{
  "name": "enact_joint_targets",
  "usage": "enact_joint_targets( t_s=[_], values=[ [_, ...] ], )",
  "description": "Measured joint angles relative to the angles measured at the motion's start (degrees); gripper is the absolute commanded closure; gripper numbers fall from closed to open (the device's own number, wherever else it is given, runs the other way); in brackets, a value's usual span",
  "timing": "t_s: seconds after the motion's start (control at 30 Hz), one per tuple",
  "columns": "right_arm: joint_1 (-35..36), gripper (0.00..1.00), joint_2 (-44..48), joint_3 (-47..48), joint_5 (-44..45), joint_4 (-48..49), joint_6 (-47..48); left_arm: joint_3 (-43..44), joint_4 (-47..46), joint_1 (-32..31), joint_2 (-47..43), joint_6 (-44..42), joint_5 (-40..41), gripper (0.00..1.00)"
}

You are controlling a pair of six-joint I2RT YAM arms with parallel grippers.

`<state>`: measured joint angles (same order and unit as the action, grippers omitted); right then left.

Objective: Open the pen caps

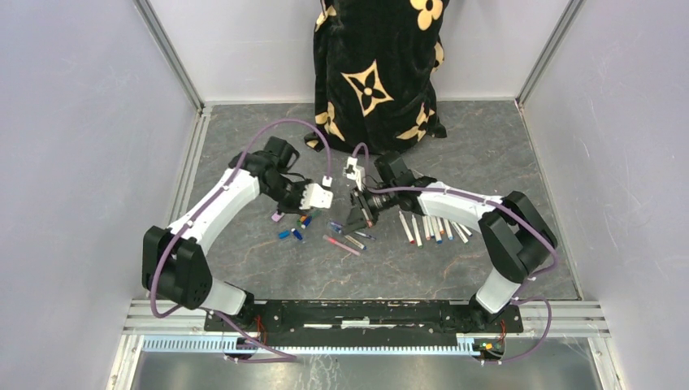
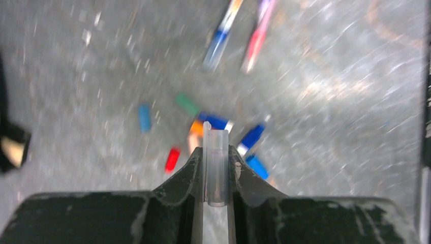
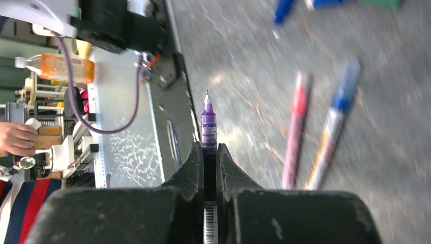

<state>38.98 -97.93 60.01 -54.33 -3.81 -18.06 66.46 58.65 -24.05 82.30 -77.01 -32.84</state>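
Note:
My left gripper (image 2: pixel 216 152) is shut on a pale, see-through pen cap (image 2: pixel 217 168), which stands upright between the jaws, clear of any pen. My right gripper (image 3: pixel 209 150) is shut on a dark-barrelled pen (image 3: pixel 208 122); its bare purple tip points away from the jaws. In the top view the left gripper (image 1: pixel 325 195) and the right gripper (image 1: pixel 357 213) hang close together, tips apart, above the table's middle. Loose pen caps lie below: red (image 2: pixel 173 159), blue (image 2: pixel 145 117), green (image 2: pixel 187 103), orange (image 2: pixel 196 128). A row of white pens (image 1: pixel 435 229) lies to the right.
A pink pen (image 3: pixel 295 132) and a blue-ended pen (image 3: pixel 333 127) lie on the grey table between the arms. A black cloth with cream flowers (image 1: pixel 378 69) hangs at the back. Grey walls close both sides, and a metal rail (image 1: pixel 366 313) runs along the near edge.

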Motion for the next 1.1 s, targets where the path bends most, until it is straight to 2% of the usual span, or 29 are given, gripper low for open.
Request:
enact_joint_targets(
  t_s=[0.13,0.3,0.6,0.8,0.9,1.1],
  values=[
    [-2.1,1.0,2.5,-6.5,4.5,-6.3,2.6,1.4,0.1,6.5,1.9,-3.3,6.3,0.98],
    [-4.6,1.0,4.5,-11.1,11.6,-10.8,3.8,1.3,-1.7,7.7,3.2,-3.5,9.0,0.98],
    [-6.2,0.98,11.8,-13.4,36.3,-10.4,3.2,-2.8,-15.9,7.9,9.1,7.6,9.9,0.98],
    [-6.2,0.77,12.4,-17.9,45.3,-7.9,1.2,-2.8,-23.2,7.9,13.8,15.8,13.6,0.94],
    [-6.2,0.74,12.0,-18.2,47.5,-7.1,0.9,-2.3,-24.5,7.9,16.4,18.4,15.4,0.91],
    [-6.0,0.71,10.6,-18.0,50.2,-6.1,0.9,-0.7,-24.3,7.9,20.0,21.6,16.4,0.76]
  ],
)
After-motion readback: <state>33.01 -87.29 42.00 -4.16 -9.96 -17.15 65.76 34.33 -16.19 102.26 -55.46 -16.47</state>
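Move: Some 11 cm ahead, 6 cm left and 11 cm below the left hand, which holds the clear cap, is bare table. The blue cap lies 12 cm straight ahead of the hand, the peach cap 6 cm ahead, 5 left, and the green cap 6 ahead, 1 right, all 12 below. The right hand's purple pen goes to table 6 cm ahead, 16 right, 12 below; of that hand, the red marker is 7 ahead, 19 right, and the pink one 1 ahead, 2 left. Swinging away from the left hand, the right hand carries the purple pen about 16 cm right, 11 down and, later, 6 forward, tipping its fingers downward and turning clockwise, then parts the fingers beside the red marker. The left hand, still pinching the clear cap, first darts left and forward, then goes on forward and down past the peach cap, turning some 30 degrees counter-clockwise. ##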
